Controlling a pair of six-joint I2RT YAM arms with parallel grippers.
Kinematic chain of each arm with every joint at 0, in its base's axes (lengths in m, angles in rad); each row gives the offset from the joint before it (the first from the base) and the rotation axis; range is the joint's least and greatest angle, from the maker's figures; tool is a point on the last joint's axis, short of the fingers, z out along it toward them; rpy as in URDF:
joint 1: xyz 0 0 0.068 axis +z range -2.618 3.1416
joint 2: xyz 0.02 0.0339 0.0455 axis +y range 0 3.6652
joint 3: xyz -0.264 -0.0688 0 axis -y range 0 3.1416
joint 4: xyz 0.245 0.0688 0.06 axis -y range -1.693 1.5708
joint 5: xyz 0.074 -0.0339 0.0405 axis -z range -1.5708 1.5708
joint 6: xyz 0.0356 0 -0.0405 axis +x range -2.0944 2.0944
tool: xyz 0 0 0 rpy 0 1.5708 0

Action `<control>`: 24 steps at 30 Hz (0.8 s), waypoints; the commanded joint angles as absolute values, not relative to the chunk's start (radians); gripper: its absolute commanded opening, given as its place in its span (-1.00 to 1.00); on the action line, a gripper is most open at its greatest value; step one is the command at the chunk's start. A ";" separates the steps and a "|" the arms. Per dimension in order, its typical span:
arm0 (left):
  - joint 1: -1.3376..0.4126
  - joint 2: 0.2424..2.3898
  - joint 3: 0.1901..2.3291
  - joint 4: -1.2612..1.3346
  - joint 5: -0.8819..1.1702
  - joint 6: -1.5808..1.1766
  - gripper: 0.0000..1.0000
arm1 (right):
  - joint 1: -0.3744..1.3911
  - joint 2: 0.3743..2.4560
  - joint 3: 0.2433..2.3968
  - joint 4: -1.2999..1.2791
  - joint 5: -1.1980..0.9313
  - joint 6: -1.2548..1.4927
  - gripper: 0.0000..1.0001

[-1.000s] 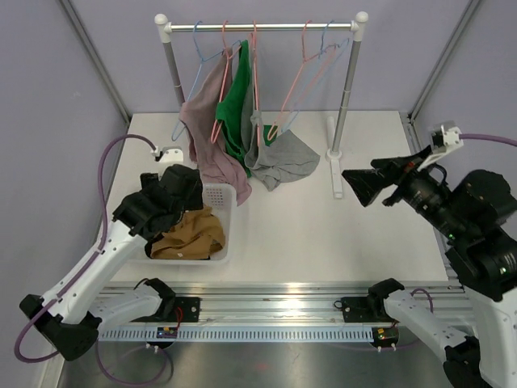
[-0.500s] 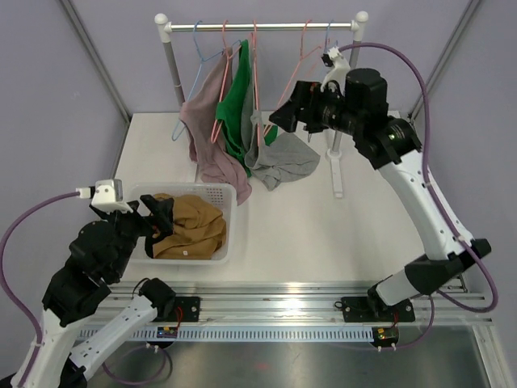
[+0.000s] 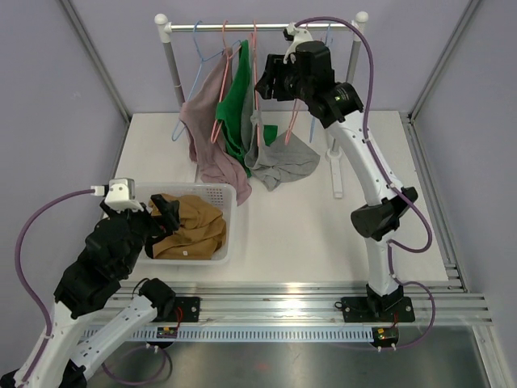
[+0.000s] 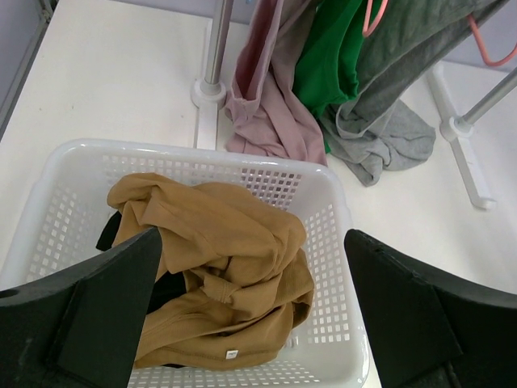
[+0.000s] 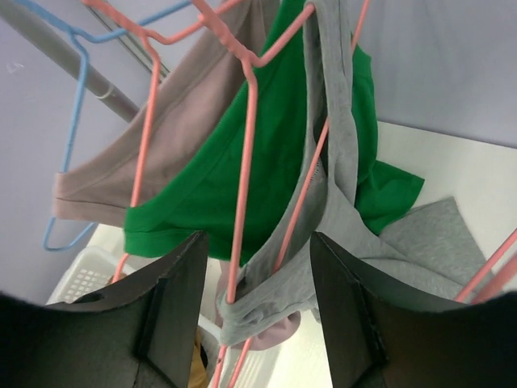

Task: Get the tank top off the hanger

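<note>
Three tank tops hang on the rack: mauve, green and grey, the grey one trailing onto the table. My right gripper is up at the rail. In the right wrist view it is open, and the grey tank top's strap and a pink hanger sit between the jaws without touching them. The green top hangs just behind. My left gripper hovers open over the basket, and in its own wrist view it holds nothing.
A white basket at the front left holds a tan garment over something black. The rack's rail also carries bare blue and pink hangers. Its right post stands on the table to the right of the grey top.
My right arm swung from the right side up to the rail and its jaws narrowed around the grey strap. My left arm rose a little over the basket with its jaws open.
</note>
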State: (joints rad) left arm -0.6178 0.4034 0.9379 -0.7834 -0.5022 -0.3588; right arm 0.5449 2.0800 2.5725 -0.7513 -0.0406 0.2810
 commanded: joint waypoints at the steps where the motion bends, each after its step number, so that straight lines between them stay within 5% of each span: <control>1: -0.614 0.439 0.934 -0.749 -0.483 -0.351 0.98 | 0.571 2.092 2.622 -0.755 0.020 0.244 0.20; 13: -0.612 0.453 0.930 -0.747 -0.446 -0.348 0.98 | 0.607 2.189 2.648 -0.712 0.158 0.167 -0.13; 19: -0.612 0.460 0.928 -0.746 -0.439 -0.347 0.98 | 0.609 2.204 2.648 -0.707 0.176 0.156 -0.88; 24: -0.612 0.471 0.928 -0.747 -0.430 -0.345 0.98 | 0.607 2.166 2.632 -0.692 0.210 0.167 -1.00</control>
State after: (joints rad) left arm -0.6155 0.4534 0.9375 -0.7834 -0.4553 -0.3588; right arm 0.6033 2.2024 2.6152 -0.7486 0.1581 0.1722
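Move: The gray tank top's pink hanger has its near side about 3 cm ahead of the right hand, 2 cm left and 5 cm below. From that hand, the gray tank top hangs some 20 cm below and 4 cm ahead, the green tank top is about 6 cm left, 4 cm ahead and 12 cm down, and an empty pink hanger is 6 cm right, 3 cm ahead and 8 cm down. From the left hand, the gray one's hanger is roughly 28 cm ahead, 18 cm right and 5 cm higher. Sink the half-open right gripper some 5 cm while easing it about 3 cm forward and a little left, to the near side of the gray tank top's pink hanger. Roll the wrist about 10 degrees, left side down, with a slight clockwise turn, then shut the fingers to pinch the wire. ##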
